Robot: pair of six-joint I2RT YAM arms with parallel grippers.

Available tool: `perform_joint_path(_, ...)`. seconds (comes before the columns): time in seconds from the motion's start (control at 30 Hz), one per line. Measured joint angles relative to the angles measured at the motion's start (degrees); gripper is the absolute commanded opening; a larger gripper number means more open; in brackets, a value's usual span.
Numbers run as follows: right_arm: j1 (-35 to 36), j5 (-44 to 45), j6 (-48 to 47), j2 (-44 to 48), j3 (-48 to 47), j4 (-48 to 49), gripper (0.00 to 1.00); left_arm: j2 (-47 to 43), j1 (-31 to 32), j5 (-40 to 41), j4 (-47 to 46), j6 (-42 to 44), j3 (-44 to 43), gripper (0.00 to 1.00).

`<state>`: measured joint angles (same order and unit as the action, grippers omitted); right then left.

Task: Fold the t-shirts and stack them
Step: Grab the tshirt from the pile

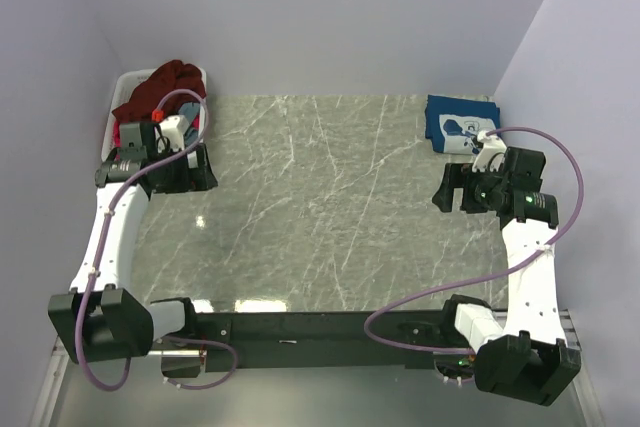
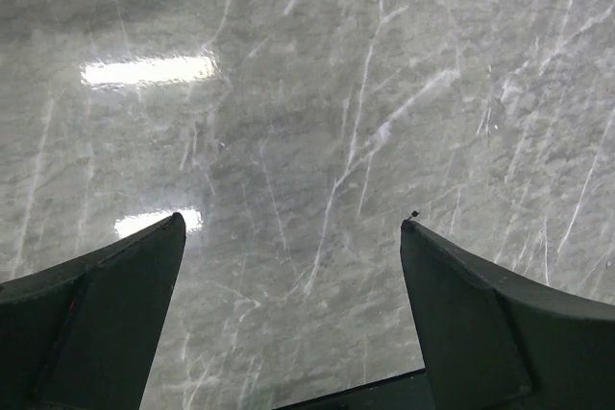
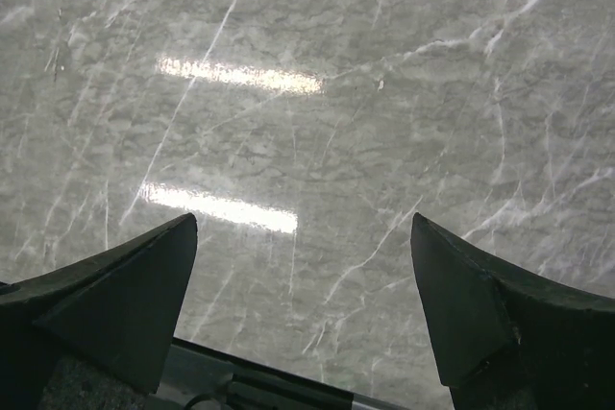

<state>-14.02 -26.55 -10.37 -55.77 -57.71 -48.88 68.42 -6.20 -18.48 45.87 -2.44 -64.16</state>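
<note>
A crumpled dark-red t-shirt (image 1: 165,87) lies heaped in the white basket (image 1: 125,81) at the far left corner. A folded navy t-shirt with a white print (image 1: 457,123) lies flat at the far right of the table. My left gripper (image 1: 183,172) is open and empty, just in front of the basket. My right gripper (image 1: 452,190) is open and empty, just in front of the navy shirt. Both wrist views show only bare marble between the left fingers (image 2: 106,314) and between the right fingers (image 3: 115,300). A grey-blue and a pink shirt show from under the dark-red one.
The grey marble tabletop (image 1: 320,207) spreads between the arms. White walls close the back and both sides. The black base rail (image 1: 320,327) runs along the near edge. Purple cables loop over each arm.
</note>
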Motion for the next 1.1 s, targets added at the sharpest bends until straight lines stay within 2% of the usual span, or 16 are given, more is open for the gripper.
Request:
perform_joint_path(0.1,0.00,0.28,-0.11,-0.02,0.00,-0.04,0.98,3.98,0.00,1.88,2.05,-0.24,-5.01,0.99)
perform_joint_path(0.3,0.00,0.59,-0.20,-0.52,-0.02,-0.02,0.98,15.67,-0.42,7.06,3.06,-1.22,-21.62,0.99)
perform_joint_path(0.5,0.00,0.42,-0.15,-1.49,0.28,0.00,0.98,31.50,-5.84,7.28,3.45,-2.64,-42.32,0.99)
perform_joint_path(0.63,0.00,0.37,-0.09,-1.33,1.79,0.04,0.98,46.10,-10.36,7.43,3.82,-3.23,-61.05,0.99)
perform_joint_path(0.67,-0.02,0.37,-0.02,-1.33,2.14,0.00,0.98,48.33,-11.10,7.41,3.02,-3.30,-63.45,0.99)
perform_joint_path(1.1,0.00,-0.07,0.15,-1.25,2.97,0.00,0.98,60.67,-13.27,7.87,-11.89,-3.41,-65.94,0.99)
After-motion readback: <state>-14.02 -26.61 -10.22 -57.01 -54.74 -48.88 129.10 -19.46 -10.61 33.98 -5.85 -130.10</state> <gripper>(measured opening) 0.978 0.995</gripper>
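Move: Ahead and to the left of the left hand lies the dark red t-shirt, heaped in the white basket, its middle about 26 cm forward, 15 cm left and 13 cm below. The blue-grey t-shirt sits nearer in the same basket, some 16 cm ahead and 7 cm left; the basket's middle is roughly 17 cm ahead and 13 cm left. From the right hand the red t-shirt is about 30 cm forward and 95 cm left. Swinging out fast from the table to the basket, the left hand goes some 30 cm forward and 20 cm left, first climbing about 8 cm, then sinking 5 or 6 cm towards the red t-shirt. It turns about 20 degrees counter-clockwise and its fingertips tip up some 15 degrees, fingers staying wide open. The right hand, also open, sinks a couple of centimetres over the bare table. ##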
